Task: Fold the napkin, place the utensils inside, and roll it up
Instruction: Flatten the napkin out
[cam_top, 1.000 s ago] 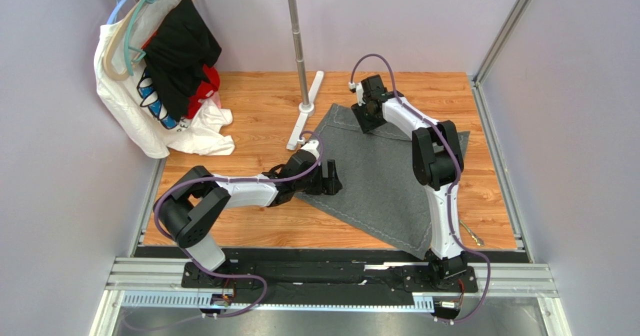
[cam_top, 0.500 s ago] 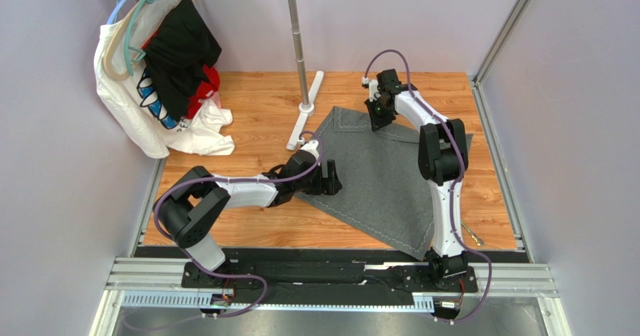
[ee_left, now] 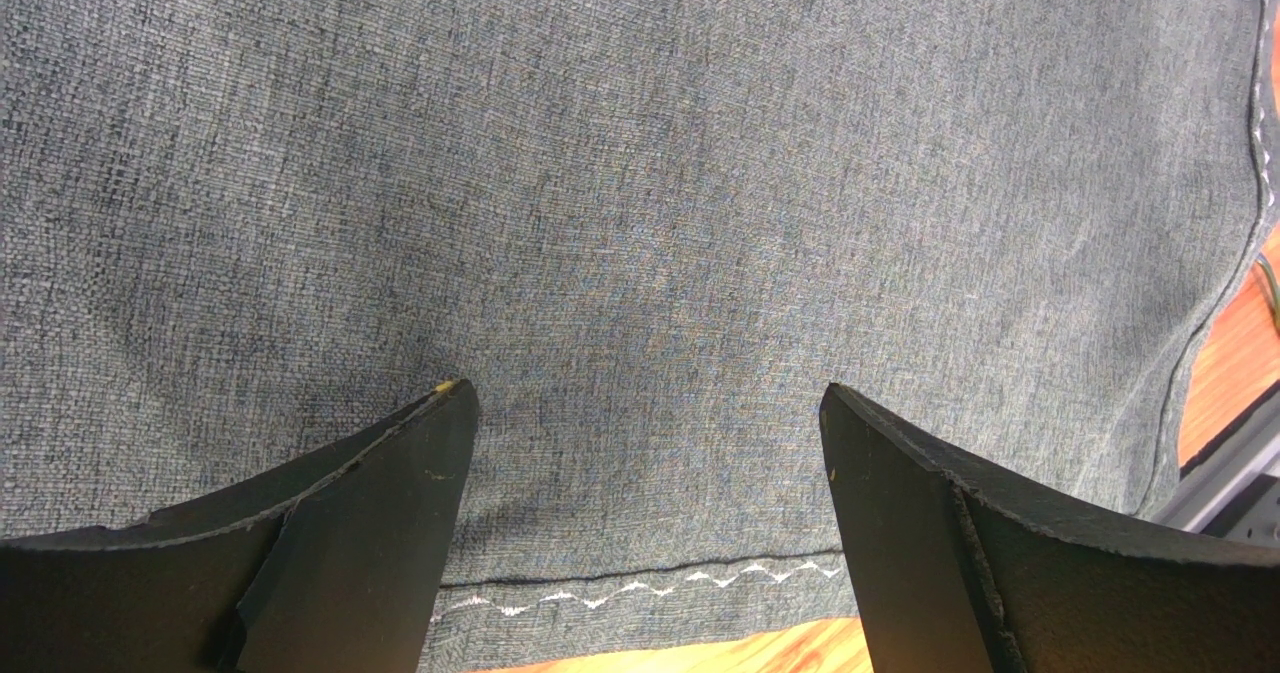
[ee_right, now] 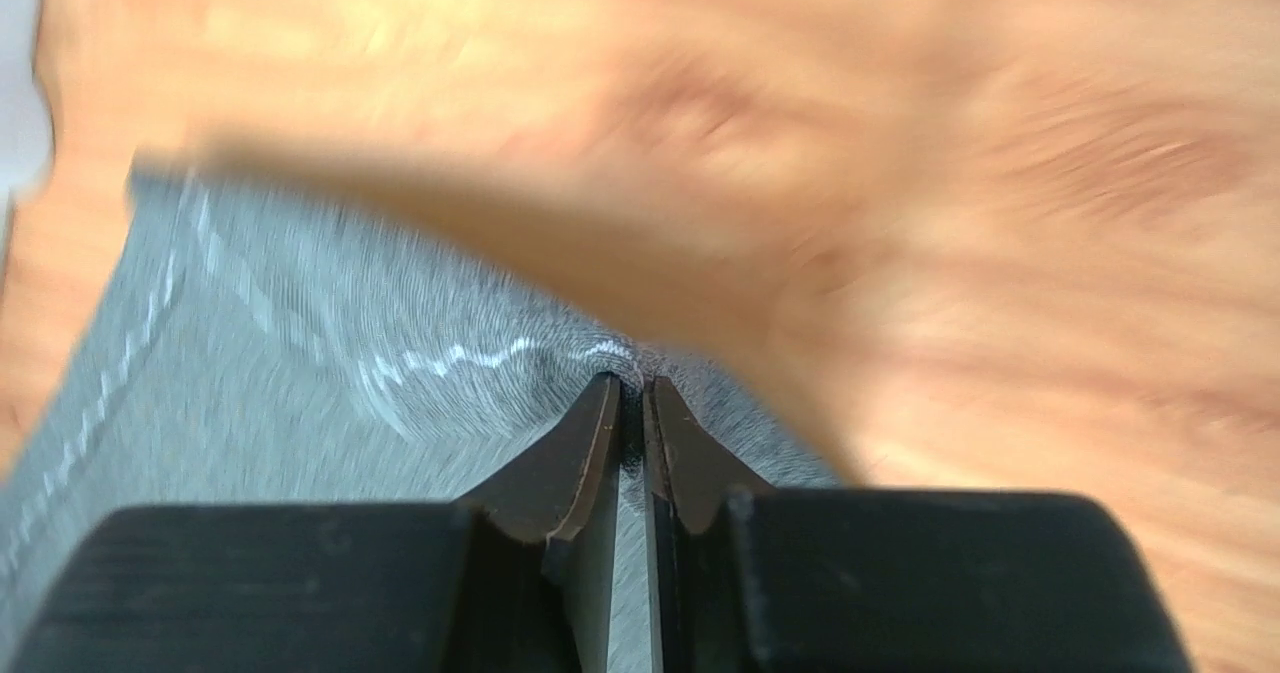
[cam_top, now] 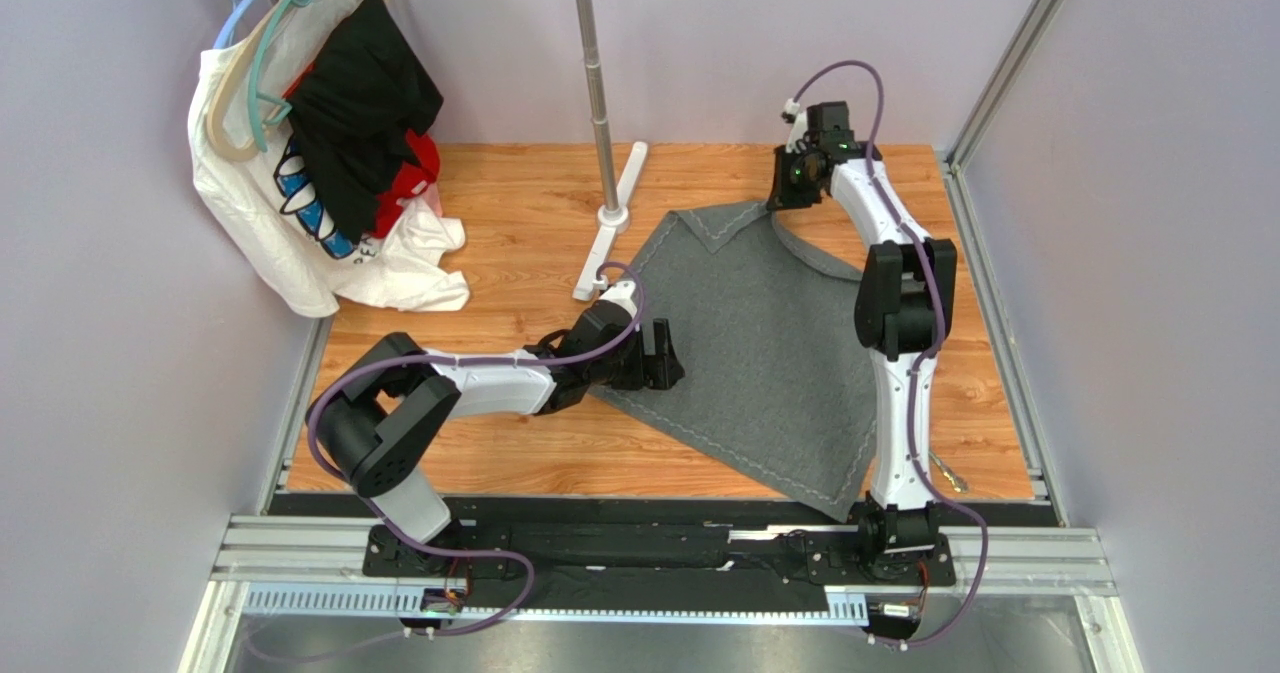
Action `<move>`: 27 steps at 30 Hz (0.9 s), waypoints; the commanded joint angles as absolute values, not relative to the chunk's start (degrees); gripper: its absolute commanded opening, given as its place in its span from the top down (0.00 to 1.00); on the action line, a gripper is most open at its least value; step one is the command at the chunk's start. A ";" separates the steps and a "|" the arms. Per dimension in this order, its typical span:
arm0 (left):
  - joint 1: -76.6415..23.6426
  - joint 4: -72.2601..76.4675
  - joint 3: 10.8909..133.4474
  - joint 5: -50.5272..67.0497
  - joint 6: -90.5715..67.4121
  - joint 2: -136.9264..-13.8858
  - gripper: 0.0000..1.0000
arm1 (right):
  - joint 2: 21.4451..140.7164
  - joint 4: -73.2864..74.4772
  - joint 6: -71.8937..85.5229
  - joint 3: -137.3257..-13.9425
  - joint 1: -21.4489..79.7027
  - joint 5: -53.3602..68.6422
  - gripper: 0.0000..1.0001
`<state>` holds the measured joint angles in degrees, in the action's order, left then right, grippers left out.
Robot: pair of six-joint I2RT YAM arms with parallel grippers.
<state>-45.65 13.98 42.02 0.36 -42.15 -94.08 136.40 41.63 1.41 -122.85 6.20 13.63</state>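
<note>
The dark grey napkin (cam_top: pixel 751 343) lies spread on the wooden table, pale stitching along its edges. My left gripper (cam_top: pixel 661 358) rests open on its left part, fingers wide apart over the cloth (ee_left: pixel 631 178) just inside the stitched hem; left gripper (ee_left: pixel 639 391). My right gripper (cam_top: pixel 790 190) is at the far side, shut on the napkin's far edge, which is lifted off the table. In the right wrist view the cloth (ee_right: pixel 301 358) bunches at the right gripper (ee_right: pixel 631 384). A slim gold-coloured utensil (cam_top: pixel 950 474) shows partly beside the right arm's base.
White, black and red clothes on hangers (cam_top: pixel 323 133) hang at the back left. A metal pole (cam_top: pixel 598 88) stands on its white base (cam_top: pixel 613 223) just left of the napkin's far corner. Walls close in both sides; an aluminium rail (cam_top: pixel 661 553) runs along the near edge.
The right gripper closed on the napkin's far edge and moved up and toward the back right, pulling that edge off the table. The left arm stayed still.
</note>
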 commanded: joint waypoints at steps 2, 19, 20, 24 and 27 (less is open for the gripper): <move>-45.79 10.90 42.54 0.18 -42.98 -95.45 0.06 | 141.85 35.60 9.57 -130.34 2.20 13.98 0.85; -45.79 9.93 43.42 0.79 -42.28 -93.96 0.06 | 124.40 25.57 13.36 -113.14 1.74 17.66 0.46; -45.79 9.93 43.68 0.97 -42.28 -93.87 0.06 | 122.71 25.58 13.10 -110.59 3.32 18.62 0.46; -45.79 10.28 44.65 1.75 -41.75 -93.52 0.06 | 118.48 25.75 10.99 -99.95 8.86 15.65 0.46; -45.79 10.37 45.35 2.20 -41.13 -93.69 0.06 | 119.26 26.10 10.72 -98.70 12.74 13.89 0.48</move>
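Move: The napkin's far edge, pinched in the right hand, is to go down on bare table about 4 cm ahead of that hand, 5 cm to its right and 5 cm below. The folded-over far-left corner is some 12 cm to the right hand's left and 2 cm nearer the base; the white stand foot is about 29 cm left, level with the hand. From the left hand, that landing spot is roughly 32 cm ahead and 23 cm right. The napkin's far edge, still pinched in the right fingers, is drawn forward and right some 5 cm each way and slightly down, the wrist turning about 15 degrees clockwise. The fingers open to about half and let go of the cloth; the empty hand then swings back some 9 cm, left about 7 cm and up roughly 6 cm above the napkin. ##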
